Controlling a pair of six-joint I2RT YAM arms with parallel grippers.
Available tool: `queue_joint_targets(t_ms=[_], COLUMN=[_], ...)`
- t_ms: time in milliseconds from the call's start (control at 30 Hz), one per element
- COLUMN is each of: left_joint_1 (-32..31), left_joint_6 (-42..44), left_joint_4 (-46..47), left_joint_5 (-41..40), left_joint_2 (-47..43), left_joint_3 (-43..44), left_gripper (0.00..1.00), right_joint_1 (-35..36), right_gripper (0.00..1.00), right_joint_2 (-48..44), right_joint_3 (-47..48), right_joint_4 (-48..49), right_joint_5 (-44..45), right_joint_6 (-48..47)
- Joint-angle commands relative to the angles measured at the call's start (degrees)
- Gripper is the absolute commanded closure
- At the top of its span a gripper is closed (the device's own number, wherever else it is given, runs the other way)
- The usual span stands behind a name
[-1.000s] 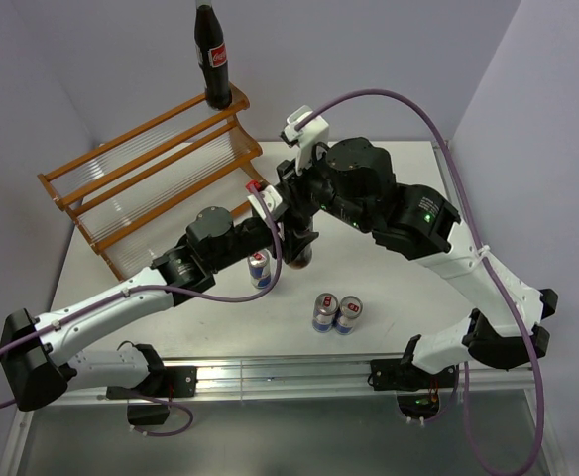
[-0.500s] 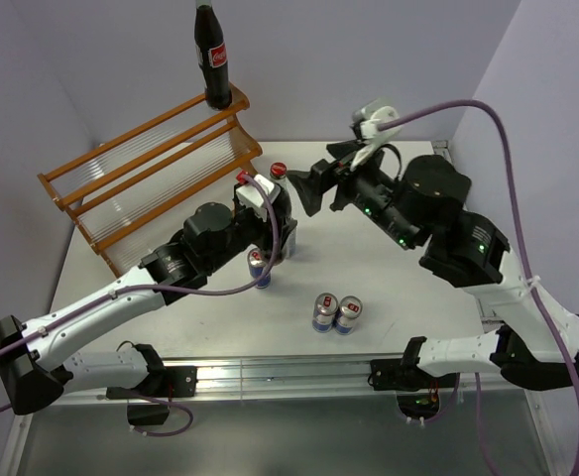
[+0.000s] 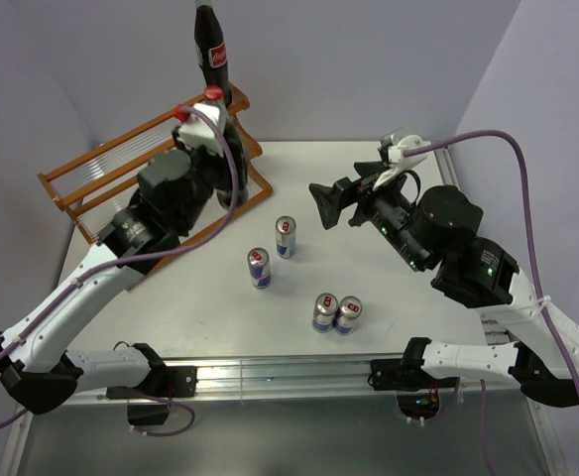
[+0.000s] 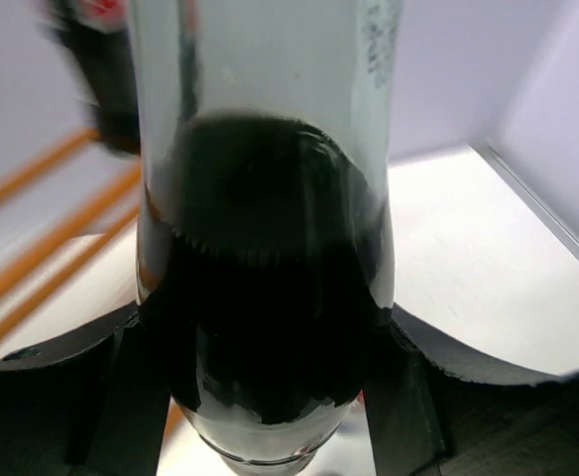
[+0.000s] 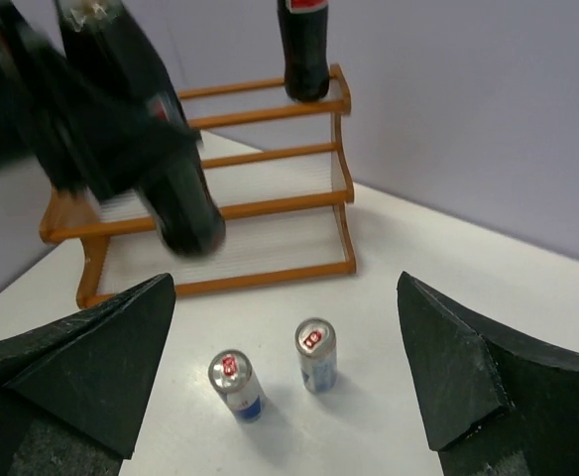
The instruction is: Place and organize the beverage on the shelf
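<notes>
My left gripper (image 4: 265,382) is shut on a dark cola bottle (image 4: 265,248), its fingers on both sides of the glass near the base. In the right wrist view this bottle (image 5: 175,188) hangs tilted and blurred over the shelf (image 5: 260,278). From the top, the left gripper (image 3: 213,127) is at the right end of the shelf (image 3: 101,164), just below a second cola bottle (image 3: 211,50) standing on the top tier. Several blue-and-silver cans stand on the table, two of them (image 3: 286,236) (image 3: 259,268) nearer the shelf. My right gripper (image 3: 321,203) is open and holds nothing.
Another pair of cans (image 3: 336,313) stands close together nearer the front edge. Purple cables loop over both arms. Walls close in behind the shelf and along the table's right side (image 3: 448,159).
The right gripper opened off the bottle and drew back to the right. The left arm carried the bottle from the table's middle up and left to the shelf.
</notes>
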Motion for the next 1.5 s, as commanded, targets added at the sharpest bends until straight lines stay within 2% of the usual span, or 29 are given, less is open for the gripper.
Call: queue_joint_targets(t_ms=[0, 200, 400, 733, 967, 1467], left_joint_1=[4.55, 12.98, 23.61, 35.39, 38.48, 39.71], left_joint_6=[-0.89, 0.78, -0.01, -2.65, -2.83, -1.77], left_joint_4=[7.65, 2.99, -0.17, 2.02, 6.33, 14.06], left_joint_5=[-5.52, -3.51, 4.39, 16.00, 22.50, 29.10], left_joint_2=[0.36, 6.25, 13.18, 21.80, 23.74, 26.47], left_joint_3=[12.66, 25.23, 36.03, 44.31, 42.30, 37.11], left_gripper=[1.00, 1.00, 1.00, 1.00, 1.00, 1.00], right_joint_1=[0.19, 0.19, 0.19, 0.19, 0.11, 0.11], right_gripper=[0.00, 0.00, 0.00, 0.00, 0.00, 0.00], right_joint_2=[-4.86, -6.54, -7.86, -9.35, -9.70, -10.23], right_joint_3=[-3.61, -6.61, -8.63, -10.65, -10.74, -11.70], right_joint_4=[4.03, 2.46, 1.75, -0.54, -1.33, -2.82], right_joint_5=[2.50, 3.56, 2.07, 1.36, 2.24, 1.80], right_joint_6=[2.78, 4.10, 4.72, 5.42, 5.16, 5.95])
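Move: The left gripper already holds a cola bottle. The free spot on the shelf's top board lies about 20 cm ahead of it, 13 cm to its left and 6 cm lower. The standing bottle is some 26 cm ahead and 3 cm left, about level. Down on the table, roughly 36 cm lower, are the near can, 5 cm ahead and 7 cm right, and the far can, 12 cm ahead and 14 cm right. The same spot is about 30 cm ahead of the right gripper, 37 cm left and 11 cm lower. Bring the left gripper, bottle still pinched, about 19 cm forward and 15 cm left to the top board beside the standing bottle, rising some 9 cm on the way, then sinking about half of that. Swing the wrist counter-clockwise some 20 degrees, then turn partly back as the hand edges right. Let the open, empty right gripper sink about 5 cm and ease right. ##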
